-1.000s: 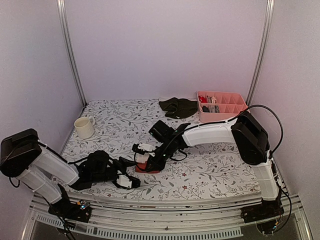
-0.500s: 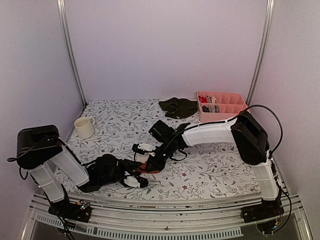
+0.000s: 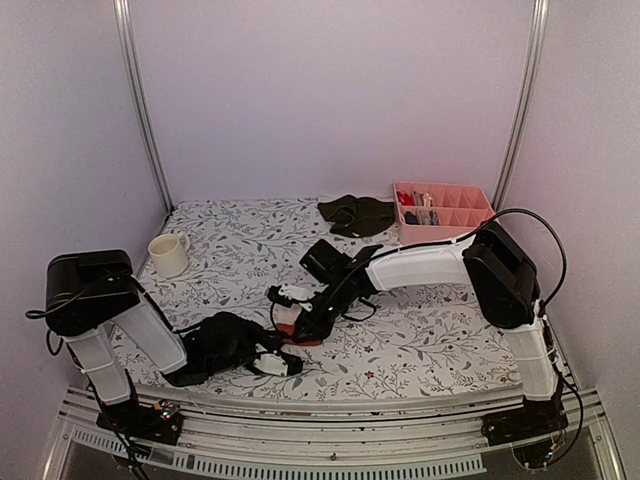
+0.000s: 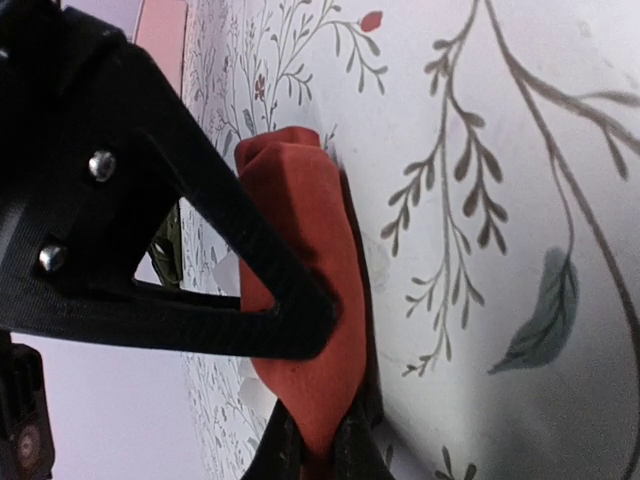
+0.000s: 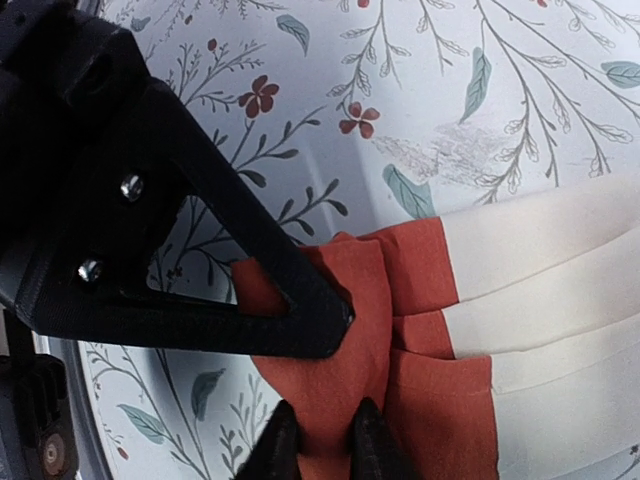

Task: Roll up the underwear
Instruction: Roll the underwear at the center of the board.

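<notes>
The rust-red underwear (image 3: 303,336) lies folded on the floral tablecloth near the front centre. In the right wrist view the rust-red underwear (image 5: 420,330) shows stacked folds with whitish bands (image 5: 545,300). My right gripper (image 3: 292,312) reaches in from the far side, and its jaws (image 5: 330,375) pinch a red fold. My left gripper (image 3: 285,362) comes from the near left. Its jaws (image 4: 315,390) are shut on the near edge of the red cloth (image 4: 320,230). A dark olive underwear (image 3: 356,214) lies crumpled at the back.
A pink divided tray (image 3: 470,215) with small items stands at the back right. At the left stands a cream mug (image 3: 168,254). A metal rail runs along the table's near edge, just in front of my left gripper.
My left arm swung right to the red underwear and its jaws went from open to shut on the cloth's near edge. The right gripper stayed in place on the cloth.
</notes>
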{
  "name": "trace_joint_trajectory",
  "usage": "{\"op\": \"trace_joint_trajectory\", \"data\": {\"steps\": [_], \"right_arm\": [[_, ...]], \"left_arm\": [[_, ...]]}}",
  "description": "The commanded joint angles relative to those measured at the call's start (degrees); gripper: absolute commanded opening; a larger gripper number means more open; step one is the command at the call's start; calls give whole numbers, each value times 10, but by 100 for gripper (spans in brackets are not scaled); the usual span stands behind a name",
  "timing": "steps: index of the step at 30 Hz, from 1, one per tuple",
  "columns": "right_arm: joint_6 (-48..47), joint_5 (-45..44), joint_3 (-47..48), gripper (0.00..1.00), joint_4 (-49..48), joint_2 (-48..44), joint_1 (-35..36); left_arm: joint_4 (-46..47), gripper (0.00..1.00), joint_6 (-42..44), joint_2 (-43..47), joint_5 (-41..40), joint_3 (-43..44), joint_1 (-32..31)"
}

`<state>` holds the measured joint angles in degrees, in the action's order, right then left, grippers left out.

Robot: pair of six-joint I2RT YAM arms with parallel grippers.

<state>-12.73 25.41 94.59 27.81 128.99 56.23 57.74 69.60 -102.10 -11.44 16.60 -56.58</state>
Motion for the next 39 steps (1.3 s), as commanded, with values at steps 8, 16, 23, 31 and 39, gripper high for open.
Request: {"op": "trace_joint_trajectory", "data": {"steps": [8, 16, 23, 31, 39], "right_arm": [[12, -137, -131, 75, -43, -134, -3], [11, -295, -240, 89, -136, -312, -3], [22, -394, -299, 93, -156, -439, -3], [101, -487, -347, 93, -119, -551, 18], [26, -503, -470, 99, -249, -638, 101]], "left_arm": [[-383, 0, -95, 35, 95, 116, 24], [-508, 0, -129, 7, 132, 199, 38], [-524, 0, -167, -33, 132, 269, 16], [-521, 0, -243, -72, 213, 300, -13], [-597, 0, -300, -88, 315, 338, 22]]}}
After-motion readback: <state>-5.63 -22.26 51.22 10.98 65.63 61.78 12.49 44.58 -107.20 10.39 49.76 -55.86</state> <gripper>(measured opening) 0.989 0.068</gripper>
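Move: The left fingers are shut on the near-left part of the folded underwear, whose middle lies about 3 cm ahead and 3 cm to the right, barely below them. Level with that hand, a clear patch of board lies some 10 cm to its right. The mug stands about 24 cm ahead and 30 cm left of the left hand. The right fingers still hold the red roll, with the underwear's middle about 3 cm ahead and 1 cm left. Keeping its pinch on the red roll, the left hand drags the underwear some 10 cm to the right, low along the board towards the clear patch, its fingers tipping about 35 degrees steeper. The right hand lets go, opening wide as it slips off to the right, then climbs about 22 cm and ends 18 cm to the right, its fingertips swinging upward. ##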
